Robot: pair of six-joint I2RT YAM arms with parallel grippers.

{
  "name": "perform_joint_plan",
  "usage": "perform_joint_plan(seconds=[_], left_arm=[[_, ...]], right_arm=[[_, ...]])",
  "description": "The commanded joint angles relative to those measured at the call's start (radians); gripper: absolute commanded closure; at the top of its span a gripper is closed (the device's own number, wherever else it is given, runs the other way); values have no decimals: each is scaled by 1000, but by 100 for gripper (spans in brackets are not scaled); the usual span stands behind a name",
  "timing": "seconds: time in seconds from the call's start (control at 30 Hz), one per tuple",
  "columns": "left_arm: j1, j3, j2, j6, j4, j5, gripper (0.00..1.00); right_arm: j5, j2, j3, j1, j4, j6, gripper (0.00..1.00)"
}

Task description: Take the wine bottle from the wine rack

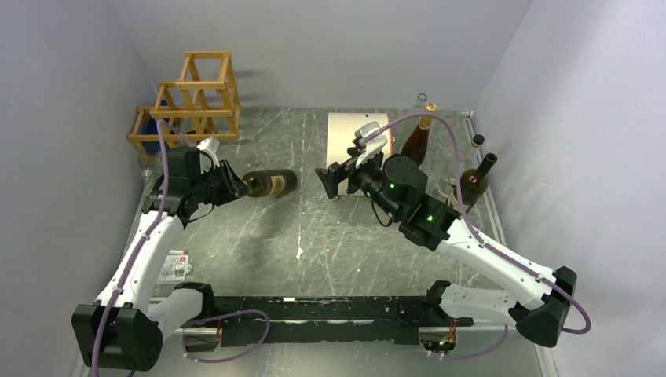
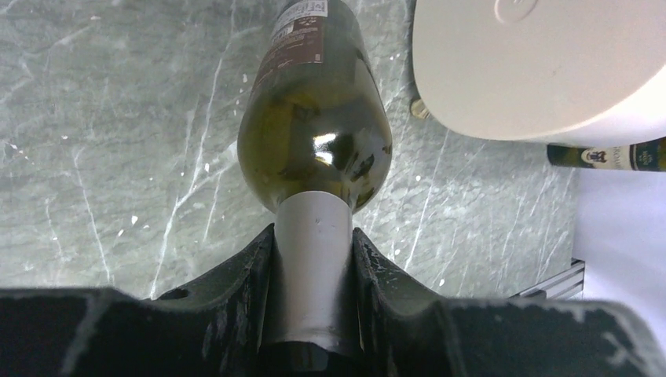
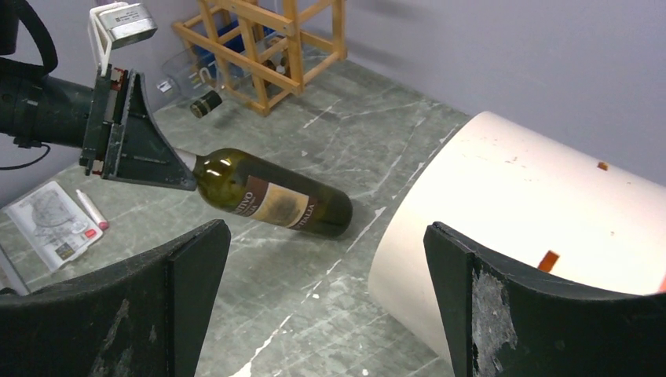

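The wine bottle [image 1: 271, 183] is dark green with a brown label and is tilted, base lower than the neck, low over the grey table, well away from the wine rack [image 1: 192, 102]. My left gripper [image 1: 236, 187] is shut on its silver-capped neck. In the left wrist view the neck sits tight between my left gripper [image 2: 312, 267] and the bottle [image 2: 314, 118] points away. I cannot tell whether its base touches the table. In the right wrist view the bottle [image 3: 271, 196] hangs from the left gripper [image 3: 157, 165], with the wooden rack [image 3: 259, 47] behind. My right gripper [image 3: 326, 232] stands wide open with nothing in it.
A cream drum [image 1: 357, 141] lies on its side just behind the right gripper [image 1: 334, 182]. A brown bottle [image 1: 416, 141] and a green bottle [image 1: 475, 181] stand at the right wall. A leaflet [image 1: 174, 265] lies near the left arm. Another bottle [image 3: 206, 102] lies by the rack.
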Motion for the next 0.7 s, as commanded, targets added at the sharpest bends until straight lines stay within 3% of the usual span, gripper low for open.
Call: perform_joint_plan(seconds=[0.0,0.4,0.67], left_arm=[[0,91,-2,70,-14,52,93],[0,261,-13,190,-260,55,93],[-1,308,-12,247,-372,25,93]], right_arm=[[21,-26,30,0,-11,-57,0],[-210,14,116,20,-23,-149,0],[-336,158,152,82,51,-180,0]])
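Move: Already gripped by the neck in the left fingers, the wine bottle has its middle about 8 cm to that hand's right, 1 cm farther out and 4 cm lower. The wine rack stands roughly 17 cm ahead and 13 cm left of the left hand, a little below. From the open right hand the bottle lies some 15 cm left, 3 cm ahead and 20 cm below; the white drum is about 10 cm ahead and 7 cm right, 24 cm below. Keeping its hold on the neck, the left hand lifts the bottle about 3 cm and draws it back as far, rolling its left side up and turning slightly clockwise. The right hand, fingers still wide open, rises and eases back, then sweeps left towards the bottle, ending some 5 cm farther left, turned about 15 degrees counter-clockwise with its fingertips tipping up. ##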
